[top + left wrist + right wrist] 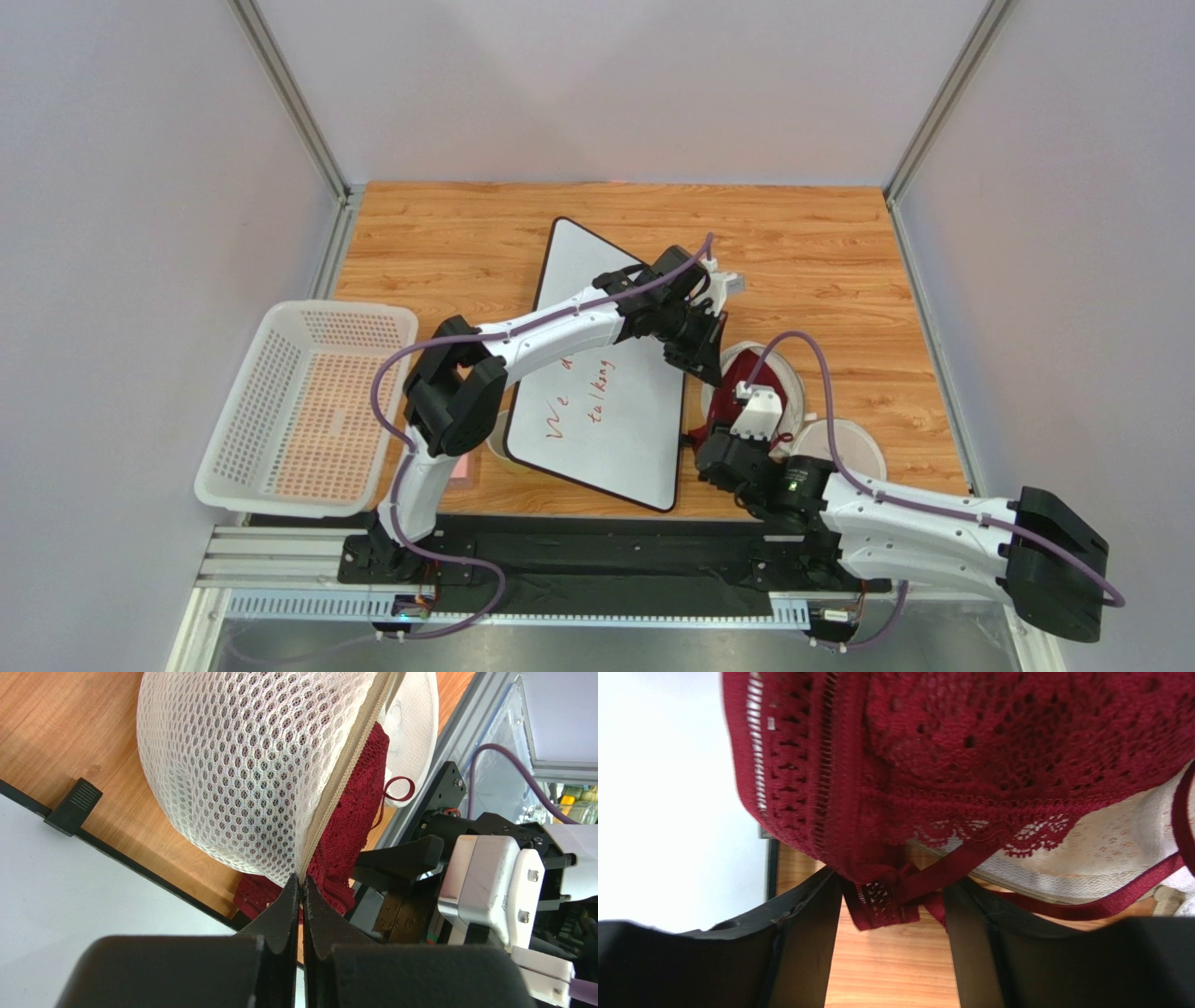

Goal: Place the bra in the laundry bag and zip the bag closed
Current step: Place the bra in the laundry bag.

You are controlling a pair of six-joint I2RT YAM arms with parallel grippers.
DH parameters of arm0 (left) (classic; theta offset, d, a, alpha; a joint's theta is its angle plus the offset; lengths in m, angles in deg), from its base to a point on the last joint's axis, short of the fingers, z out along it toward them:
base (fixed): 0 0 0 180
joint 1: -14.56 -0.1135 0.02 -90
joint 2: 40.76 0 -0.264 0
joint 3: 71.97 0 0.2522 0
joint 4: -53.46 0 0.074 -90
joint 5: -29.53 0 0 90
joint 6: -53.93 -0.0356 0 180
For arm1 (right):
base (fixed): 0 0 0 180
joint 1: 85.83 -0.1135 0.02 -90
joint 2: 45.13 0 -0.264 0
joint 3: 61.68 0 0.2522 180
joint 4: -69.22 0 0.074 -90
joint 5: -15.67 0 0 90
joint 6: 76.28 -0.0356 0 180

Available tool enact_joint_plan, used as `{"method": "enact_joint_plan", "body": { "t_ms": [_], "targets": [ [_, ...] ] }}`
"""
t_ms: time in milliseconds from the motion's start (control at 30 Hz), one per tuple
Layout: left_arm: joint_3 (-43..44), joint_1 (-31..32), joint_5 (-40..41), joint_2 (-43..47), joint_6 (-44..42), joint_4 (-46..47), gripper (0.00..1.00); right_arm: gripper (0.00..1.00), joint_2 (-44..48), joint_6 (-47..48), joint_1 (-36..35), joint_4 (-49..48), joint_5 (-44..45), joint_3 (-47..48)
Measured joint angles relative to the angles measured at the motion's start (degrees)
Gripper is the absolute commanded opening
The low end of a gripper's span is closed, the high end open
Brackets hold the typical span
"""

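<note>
In the left wrist view the white mesh laundry bag [238, 770] bulges over the wood, and my left gripper [302, 880] is shut on its zipper edge. The dark red lace bra [354, 812] hangs out of the bag's opening beside that edge. From above, the bra [727, 403] lies at the bag's [779, 371] near-left side, between my left gripper [711, 367] and my right gripper [713, 445]. My right gripper [892, 889] is closing, with the bra's [990, 763] band end and a strap hanging loosely between its fingertips.
A whiteboard [603, 406] with red writing lies just left of the bag, under my left arm. A white perforated basket [302, 406] sits at the table's left edge. The bag's round lid [849, 448] lies flat to the right, by my right arm.
</note>
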Motion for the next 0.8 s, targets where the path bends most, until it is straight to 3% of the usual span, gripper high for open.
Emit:
{"method": "enact_joint_plan", "body": {
  "t_ms": [100, 133, 167, 400, 600, 800],
  "targets": [
    [0.0, 0.0, -0.2, 0.0, 0.0, 0.0, 0.00, 0.16, -0.6, -0.9, 0.0, -0.5, 1.4, -0.1],
    [0.0, 0.0, -0.3, 0.0, 0.0, 0.0, 0.00, 0.05, -0.5, -1.0, 0.0, -0.5, 1.6, -0.2],
    [0.0, 0.0, -0.3, 0.0, 0.0, 0.0, 0.00, 0.00, -0.1, -1.2, -0.1, -0.6, 1.9, -0.2],
    [0.0, 0.0, -0.3, 0.0, 0.0, 0.0, 0.00, 0.00, 11.4, -1.4, -0.3, 6.7, 2.6, 2.3],
    [0.0, 0.0, -0.3, 0.0, 0.0, 0.0, 0.00, 0.00, 25.3, -1.4, -0.3, 17.0, 2.3, 10.8],
    [0.0, 0.0, -1.0, 0.0, 0.1, 0.0, 0.00, 0.00, 23.0, 1.2, 1.9, 24.8, 4.9, 21.4]
  ]
}}
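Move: The bra's trailing band end and straps lie between the right hand's open fingers, practically at the hand point just above the table. The laundry bag with the bra's cup in it stands some 8 cm ahead and 5 cm to the right; its round lid is about 18 cm to the right and 2 cm back. From the left hand, still pinching the bag's zip rim, the band end lies roughly 10 cm back, 1 cm right and 10 cm below. The right hand shuts its half-open fingers on the bra's dangling band end down by the table, creeping barely forward, then pulls it quickly straight up about 16 cm, drifting some 3 cm to the right near the top while it rolls its left side up and its fingertips tip upward, close to 20 degrees in all. The left hand stays put, fingers shut, and keeps its pinch on the zip rim to steady the bag. ##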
